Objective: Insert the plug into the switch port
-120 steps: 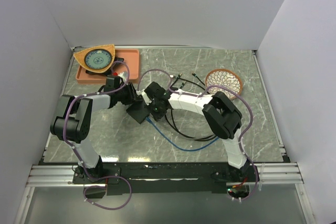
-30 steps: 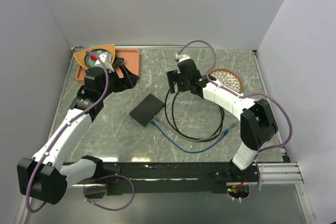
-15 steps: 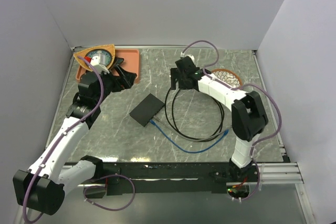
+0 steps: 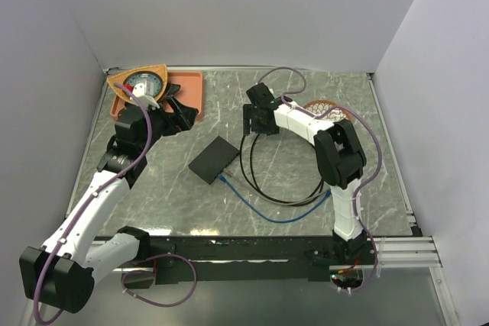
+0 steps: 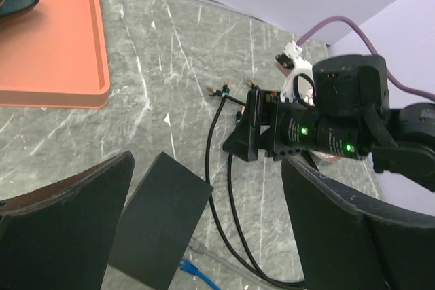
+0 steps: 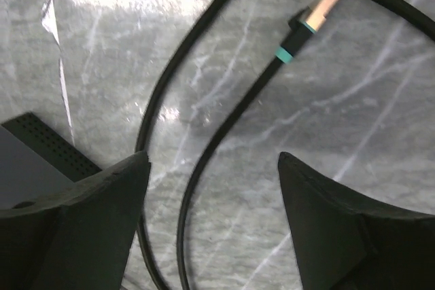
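The flat black switch box (image 4: 215, 159) lies mid-table; its ports do not show. It also shows in the left wrist view (image 5: 160, 225) and, as a vented corner, in the right wrist view (image 6: 37, 147). A blue cable's plug (image 4: 222, 179) lies at the box's near edge, beside a grey plug (image 5: 196, 246). My left gripper (image 4: 180, 112) is open and empty, up and left of the box. My right gripper (image 4: 257, 120) is open and empty, low over black cables (image 6: 204, 168); a gold-tipped plug (image 6: 311, 18) lies ahead of it.
An orange tray (image 4: 191, 85) holding a round dial object (image 4: 141, 83) stands at the back left. A woven bowl (image 4: 344, 117) sits at the back right, partly under my right arm. Black cables loop over the table's middle, and the blue cable (image 4: 283, 217) curves toward the front.
Four seconds ago both grippers were at the box; both have since drawn back from it. In the last second my right arm folded leftward, its gripper staying over the black cables.
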Motion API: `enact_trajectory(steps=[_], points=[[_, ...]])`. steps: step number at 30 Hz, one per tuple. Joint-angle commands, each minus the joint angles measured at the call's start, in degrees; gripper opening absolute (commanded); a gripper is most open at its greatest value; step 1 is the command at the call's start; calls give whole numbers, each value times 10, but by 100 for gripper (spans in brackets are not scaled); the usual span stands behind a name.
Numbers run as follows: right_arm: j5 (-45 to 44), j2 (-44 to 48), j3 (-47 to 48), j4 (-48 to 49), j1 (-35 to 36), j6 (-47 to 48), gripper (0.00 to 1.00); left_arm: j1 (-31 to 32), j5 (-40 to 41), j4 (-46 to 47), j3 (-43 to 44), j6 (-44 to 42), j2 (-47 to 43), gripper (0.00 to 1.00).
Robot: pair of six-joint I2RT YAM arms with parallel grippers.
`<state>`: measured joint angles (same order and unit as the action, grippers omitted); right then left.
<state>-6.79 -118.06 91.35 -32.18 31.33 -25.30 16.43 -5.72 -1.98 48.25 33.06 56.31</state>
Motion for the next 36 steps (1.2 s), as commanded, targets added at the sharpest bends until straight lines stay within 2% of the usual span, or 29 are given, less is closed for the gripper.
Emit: enact_trajectory(steps=[1, 4, 14, 15, 17, 18, 20, 21, 23, 36], points=[[8, -29, 48, -24, -9, -14, 77, -2, 0, 8, -5, -1, -5, 96], [13, -41, 54, -30, -14, -18, 64, -2, -6, 10, -6, -1, -2, 96], [28, -86, 87, -60, -20, -4, 50, -2, -18, 7, -5, -5, 6, 96], [29, -86, 86, -59, -20, -3, 43, -2, -19, 7, -4, -5, 10, 96], [35, -85, 83, -55, -20, 2, 37, -2, -22, 7, -3, -3, 13, 96], [37, -84, 81, -54, -20, 3, 31, -2, -25, 7, -5, -2, 14, 96], [41, -79, 79, -50, -21, 10, 17, -2, -28, 11, -8, 0, 17, 96], [42, -75, 77, -50, -20, 11, 7, -2, -31, 11, -9, 0, 17, 96], [42, -59, 74, -45, -21, 23, 0, -2, -33, 11, -9, 1, 18, 96], [85, 151, 44, 12, -58, 82, 0, -2, -54, 11, -10, -1, 34, 96]])
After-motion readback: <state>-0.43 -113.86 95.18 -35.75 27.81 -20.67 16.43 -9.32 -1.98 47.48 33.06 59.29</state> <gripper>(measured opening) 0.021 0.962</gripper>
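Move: Ahead of the right hand by about 5 cm and 2 cm to its right lies the plug, some 4 cm below; its black cable runs back almost under the fingers, 1 cm ahead and 3 cm down. Two other cable plugs lie about 8 cm straight ahead, and the dark switch sits roughly 13 cm left and 8 cm back. From the left hand the plug is about 13 cm ahead, 20 cm right and 26 cm below. Lower the right gripper about 3 cm onto the black cable, tipping the fingers slightly more downward, and shut the nearly wide-open fingers so they pinch the cable a few centimetres behind the plug. Then raise it quickly, some 8 cm, keeping the pinch. Let the open left gripper sink about 2 cm. ##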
